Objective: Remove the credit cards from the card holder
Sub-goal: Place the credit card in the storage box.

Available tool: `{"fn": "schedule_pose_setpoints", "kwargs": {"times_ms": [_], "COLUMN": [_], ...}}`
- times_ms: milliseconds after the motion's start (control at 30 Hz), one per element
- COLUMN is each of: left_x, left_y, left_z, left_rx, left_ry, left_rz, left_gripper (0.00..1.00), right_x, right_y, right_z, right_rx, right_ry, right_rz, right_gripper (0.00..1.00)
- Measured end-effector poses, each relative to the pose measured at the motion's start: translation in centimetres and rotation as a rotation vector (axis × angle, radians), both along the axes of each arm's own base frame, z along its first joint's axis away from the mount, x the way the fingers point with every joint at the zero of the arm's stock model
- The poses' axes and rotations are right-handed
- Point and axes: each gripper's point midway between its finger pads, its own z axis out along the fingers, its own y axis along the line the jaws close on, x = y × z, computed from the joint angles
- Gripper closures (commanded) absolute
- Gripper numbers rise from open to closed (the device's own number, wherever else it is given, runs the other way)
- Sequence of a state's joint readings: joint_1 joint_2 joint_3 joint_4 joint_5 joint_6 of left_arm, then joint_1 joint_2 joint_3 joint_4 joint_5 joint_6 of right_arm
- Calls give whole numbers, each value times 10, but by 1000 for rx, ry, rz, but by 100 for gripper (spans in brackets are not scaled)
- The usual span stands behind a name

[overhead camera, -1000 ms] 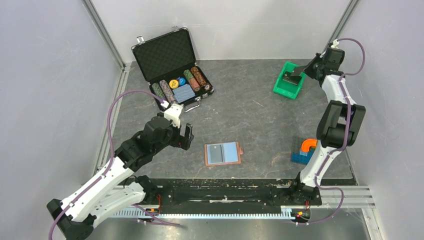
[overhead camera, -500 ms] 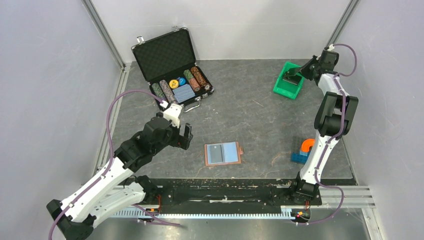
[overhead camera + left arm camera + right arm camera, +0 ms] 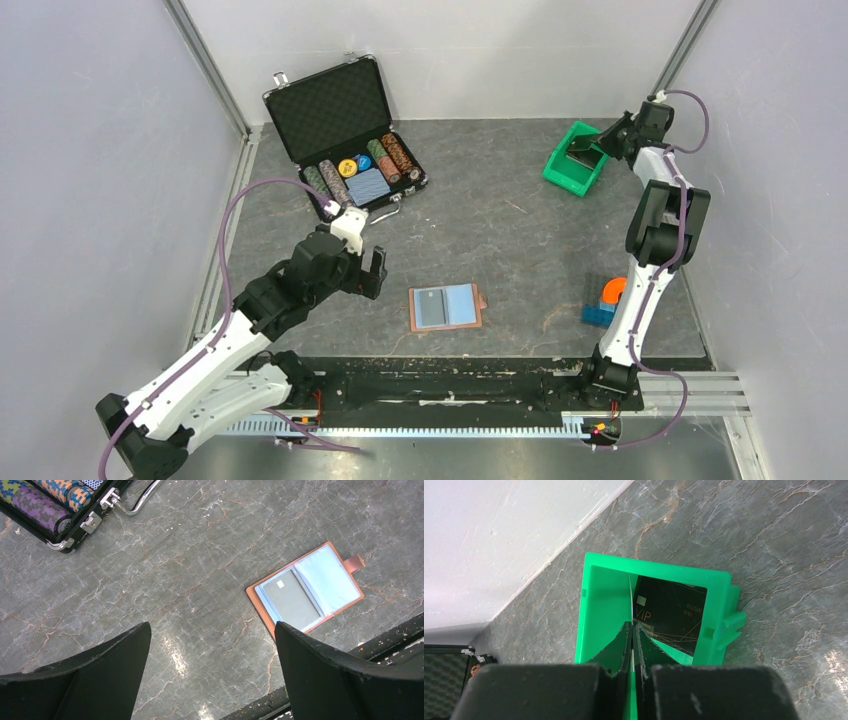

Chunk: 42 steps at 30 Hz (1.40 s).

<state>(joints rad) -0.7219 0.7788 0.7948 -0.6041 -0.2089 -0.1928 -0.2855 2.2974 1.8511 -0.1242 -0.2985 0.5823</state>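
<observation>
The brown card holder [image 3: 470, 322] [image 3: 352, 597] lies open near the table's front, blue lining up. One dark grey credit card [image 3: 433, 307] [image 3: 291, 599] sits in its left half. My left gripper [image 3: 376, 273] [image 3: 212, 630] hangs open just left of the holder, with only bare table between its fingers. At the back right, my right gripper [image 3: 590, 150] [image 3: 632, 625] is shut on a thin credit card [image 3: 630, 597] seen edge-on. It holds it inside the green bin [image 3: 560, 175] [image 3: 604, 595]. A black card marked VIP [image 3: 674, 615] lies on the bin's floor.
An open black case of poker chips [image 3: 345, 130] [image 3: 50, 510] stands at the back left. A blue block with an orange piece [image 3: 607, 300] sits beside the right arm at the front right. A black rail [image 3: 450, 380] runs along the table's near edge.
The right arm has folded in and brought its gripper with the card down into the green bin. The left arm has barely shifted.
</observation>
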Motion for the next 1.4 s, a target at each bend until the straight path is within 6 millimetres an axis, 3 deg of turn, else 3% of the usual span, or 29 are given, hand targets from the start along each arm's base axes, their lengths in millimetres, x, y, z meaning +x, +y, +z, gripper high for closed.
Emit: {"fn": "schedule_pose_setpoints", "kwargs": {"times_ms": [200,567,1067,1233,1400], "left_x": [1,1,1,2,-4], "left_y": [0,0,-1,-2,0], "left_z": [-2,-2,-4,-11,-21], "left_rx": [6,6,12,9,-1], "left_ry": [6,7,12,45,111], "left_rz": [0,0,2,20,62], "left_gripper": [0,0,0,0,0], "right_x": [1,6,-5,-21,-59], "right_y": [-1,-5,-29,-24,12], "right_z": [-1,6,7,32,70], "right_rx": [1,4,-24,-35,-58], "right_ry": [-2,-33,1,-2,-22], "right_rz": [-5,-30,-84,-77,-23], "right_gripper": [100,80,66,65,64]}}
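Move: The right gripper, almost shut on a card held on edge, is already over the green storage box, whose middle lies some 5 cm below and about 2 cm back, level sideways. The dark cards already inside lie about 1 cm back, 2 cm to the right and 6 cm below the hand. From the left hand, the box is about 27 cm ahead, 45 cm to the right and 14 cm lower. Hold the right gripper over the green box and open its fingers about a third to let go of the card, then slide some 3 cm to the right. Finish by rising about 7 cm while drawing back some 6 cm and swinging left again, fingers open and clear of the card. Late on, lower the open, empty left gripper about 2 cm. ##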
